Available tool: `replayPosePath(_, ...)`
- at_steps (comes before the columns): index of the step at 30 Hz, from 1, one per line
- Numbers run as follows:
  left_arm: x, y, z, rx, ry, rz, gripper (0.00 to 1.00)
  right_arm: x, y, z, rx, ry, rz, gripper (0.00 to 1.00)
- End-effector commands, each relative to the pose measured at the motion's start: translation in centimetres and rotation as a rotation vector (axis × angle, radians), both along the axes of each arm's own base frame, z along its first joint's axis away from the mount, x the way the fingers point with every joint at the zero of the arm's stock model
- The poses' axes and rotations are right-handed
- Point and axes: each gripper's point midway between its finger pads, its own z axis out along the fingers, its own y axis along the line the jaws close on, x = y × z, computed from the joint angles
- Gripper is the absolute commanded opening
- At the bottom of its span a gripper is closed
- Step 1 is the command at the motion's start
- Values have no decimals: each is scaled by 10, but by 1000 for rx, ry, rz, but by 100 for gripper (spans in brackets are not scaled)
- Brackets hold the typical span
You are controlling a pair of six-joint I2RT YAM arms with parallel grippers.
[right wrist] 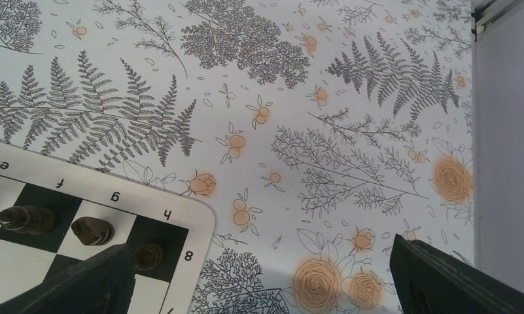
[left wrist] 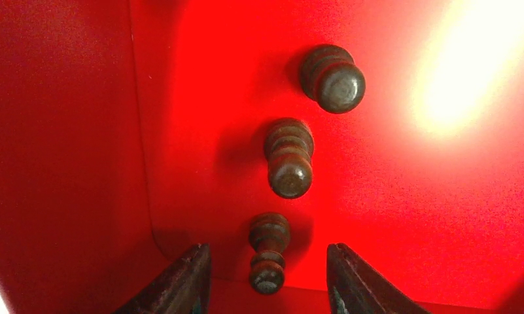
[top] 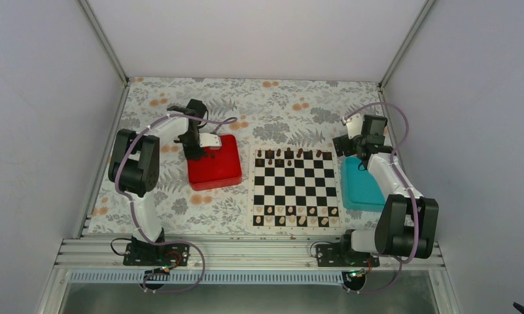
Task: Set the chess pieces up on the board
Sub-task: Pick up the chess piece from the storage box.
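The board [top: 296, 188] lies mid-table, with dark chess pieces [top: 289, 154] along its far row and pale ones along the near row. My left gripper [top: 195, 152] reaches into the red tray [top: 214, 171]. In the left wrist view it is open [left wrist: 267, 281], its jaws on either side of a dark pawn [left wrist: 269, 252] without touching. Two more dark pawns [left wrist: 289, 157] [left wrist: 332, 78] stand behind it. My right gripper [top: 348, 145] hovers open off the board's far right corner [right wrist: 193, 216]. In the right wrist view its wide gap [right wrist: 259, 288] is over bare cloth, beside dark pieces [right wrist: 92, 230].
A teal tray [top: 361, 188] lies right of the board, under my right arm. The red tray's left wall [left wrist: 63, 150] stands close beside my left fingers [left wrist: 180, 281]. The flowered cloth [right wrist: 311, 131] covers the table. White walls enclose the far and side edges.
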Motion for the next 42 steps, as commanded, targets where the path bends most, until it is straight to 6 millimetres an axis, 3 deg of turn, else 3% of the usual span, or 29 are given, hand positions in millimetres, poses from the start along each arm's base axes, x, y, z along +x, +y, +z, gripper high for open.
replayPosePath(1, -2, 4, -3, 19, 21, -8, 43, 5, 0, 6, 1, -17, 12, 100)
replayPosePath(8, -1, 0, -1, -2, 16, -4, 29, 4, 1, 7, 2, -18, 18, 100)
replayPosePath(20, -5, -11, 0, -19, 13, -7, 13, 4, 1, 8, 3, -21, 23, 100)
replayPosePath(25, -5, -17, 21, -24, -19, -21, 10, 4, 3, 10, 7, -26, 26, 100)
replayPosePath(30, -6, -26, 54, -11, -64, -35, 10, 3, 4, 13, 11, -32, 31, 100)
replayPosePath(33, -6, -56, 87, -34, -129, -76, 10, 3, 4, 14, 13, -36, 34, 100)
replayPosePath(36, -12, -105, 117, -73, -177, -147, 10, 3, 5, 15, 19, -36, 36, 100)
replayPosePath(42, -33, -223, 133, -146, -217, -324, 10, 4, 3, 16, 19, -38, 20, 100)
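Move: The pawn to be picked already stands between the left hand's half-open fingers, directly under the hand and some 1 cm lower, in the red storage box. A second pawn stands about 3 cm to its right and a third about 6 cm right, both level with it; a fourth is some 8 cm right and 4 cm farther out. The chessboard's corner rook lies roughly 23 cm right and 1 cm ahead. From the right hand, the pawn is about 51 cm left, 3 cm back and 12 cm below. Staying almost in place in the box, the left hand closes its half-open fingers, one on the pawn's forward side and one on its back side, until they pinch it, then eases about 1 cm right. Keeping that grip, it lifts off slowly at first, then rises faster to about 14 cm while swinging some 17 cm right, out over the box's right side towards the far-left corner of the chessboard, the wrist turning clockwise and the fingertips tilting forward by roughly 15 degrees each. ##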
